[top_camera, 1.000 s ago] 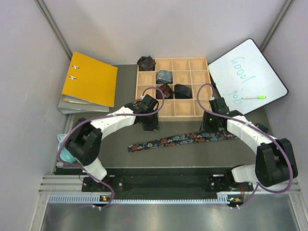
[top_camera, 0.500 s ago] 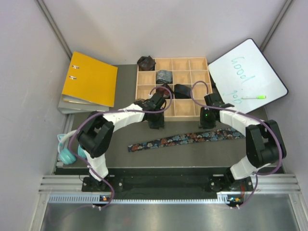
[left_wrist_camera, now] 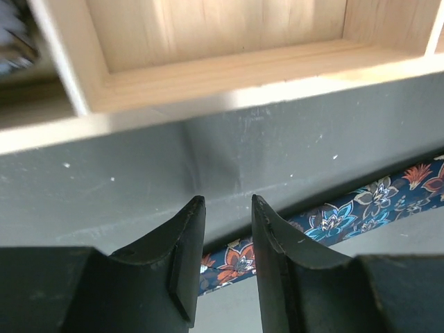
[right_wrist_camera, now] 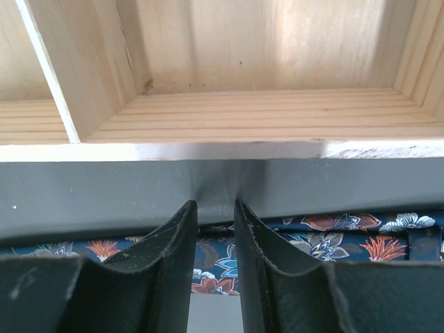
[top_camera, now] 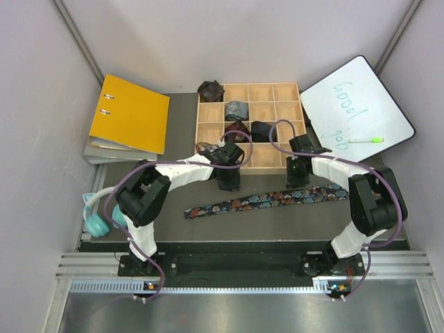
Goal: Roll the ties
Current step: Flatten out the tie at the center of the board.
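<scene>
The navy floral tie (top_camera: 267, 200) lies flat and unrolled on the dark mat, running from lower left to upper right in front of the wooden grid box (top_camera: 290, 89). My left gripper (top_camera: 227, 183) hovers between the box's front edge and the tie, slightly open and empty; its wrist view (left_wrist_camera: 227, 202) shows the tie (left_wrist_camera: 333, 218) just below the fingertips. My right gripper (top_camera: 297, 180) is also slightly open and empty (right_wrist_camera: 214, 205) between the box's front edge and the tie (right_wrist_camera: 326, 236). Rolled ties sit in the box: grey-blue (top_camera: 236, 109), maroon (top_camera: 236, 129), black (top_camera: 262, 130).
A dark rolled bundle (top_camera: 210, 90) lies at the box's far left corner and a brown-patterned one (top_camera: 205, 147) by its left front. A yellow binder (top_camera: 130, 113) sits left, a whiteboard (top_camera: 354, 104) with green marker (top_camera: 366, 139) right, teal headphones (top_camera: 92, 220) near left.
Both arms folded inward. My left gripper shifted right and nearer, my right gripper shifted a little left; both now sit by the box's front edge. The tie has not moved.
</scene>
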Controlling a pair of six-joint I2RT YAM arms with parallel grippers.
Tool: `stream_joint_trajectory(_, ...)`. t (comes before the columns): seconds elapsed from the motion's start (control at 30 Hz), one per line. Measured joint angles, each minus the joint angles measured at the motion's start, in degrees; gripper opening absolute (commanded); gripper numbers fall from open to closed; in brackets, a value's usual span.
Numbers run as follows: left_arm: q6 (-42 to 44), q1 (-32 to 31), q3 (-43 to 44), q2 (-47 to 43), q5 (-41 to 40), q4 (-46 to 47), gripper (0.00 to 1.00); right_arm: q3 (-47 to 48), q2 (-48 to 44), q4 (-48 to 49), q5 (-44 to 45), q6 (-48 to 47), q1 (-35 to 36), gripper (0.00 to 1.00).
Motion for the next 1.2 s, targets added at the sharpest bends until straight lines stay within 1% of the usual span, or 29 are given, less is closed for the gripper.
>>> stream_joint_trajectory(0.3,-1.22,-3.1,-1.64,0.09,-0.98,1.49,0.38,-1.64,-2.25,-2.6,0.31,-0.33,0.0,0.25)
stream_joint_trajectory(0.63,-2.45,-4.9,-2.54,-0.24,-1.51,3.21,0.37,-4.72,-6.99,-4.46,-0.5,-0.2,0.0,0.24)
stream_joint_trajectory(0.83,-3.61,-6.69,-3.8,-1.33,0.0,2.99,0.37,-6.4,-10.84,-5.07,-2.16,0.31,0.0,0.25)
stream_joint_trajectory(1.03,-4.48,-9.18,-5.97,-4.42,1.88,2.49,0.37,-8.31,-16.63,-5.09,-3.26,1.62,0.02,0.25)
stream_joint_trajectory(1.1,-4.59,-9.51,-6.51,-5.33,2.16,2.34,0.38,-8.5,-18.34,-4.96,-3.45,2.14,0.02,0.27)
stream_joint_trajectory(1.2,-4.22,-9.53,-6.49,-5.84,1.86,1.44,0.46,-9.03,-20.57,-4.81,-4.17,3.23,0.0,0.28)
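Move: The tie crosses the board just behind both hands. From the left hand its nearest stretch lies about 6 cm back and 2 cm lower, with the box's front edge some 4 cm straight ahead. From the right hand the nearest stretch is about 4 cm back and 1 cm lower, again with the box's front edge roughly 4 cm straight ahead. Both hands, fingers slightly open, draw back across the tie, left about 7 cm; right 5 cm, then rising 4. ##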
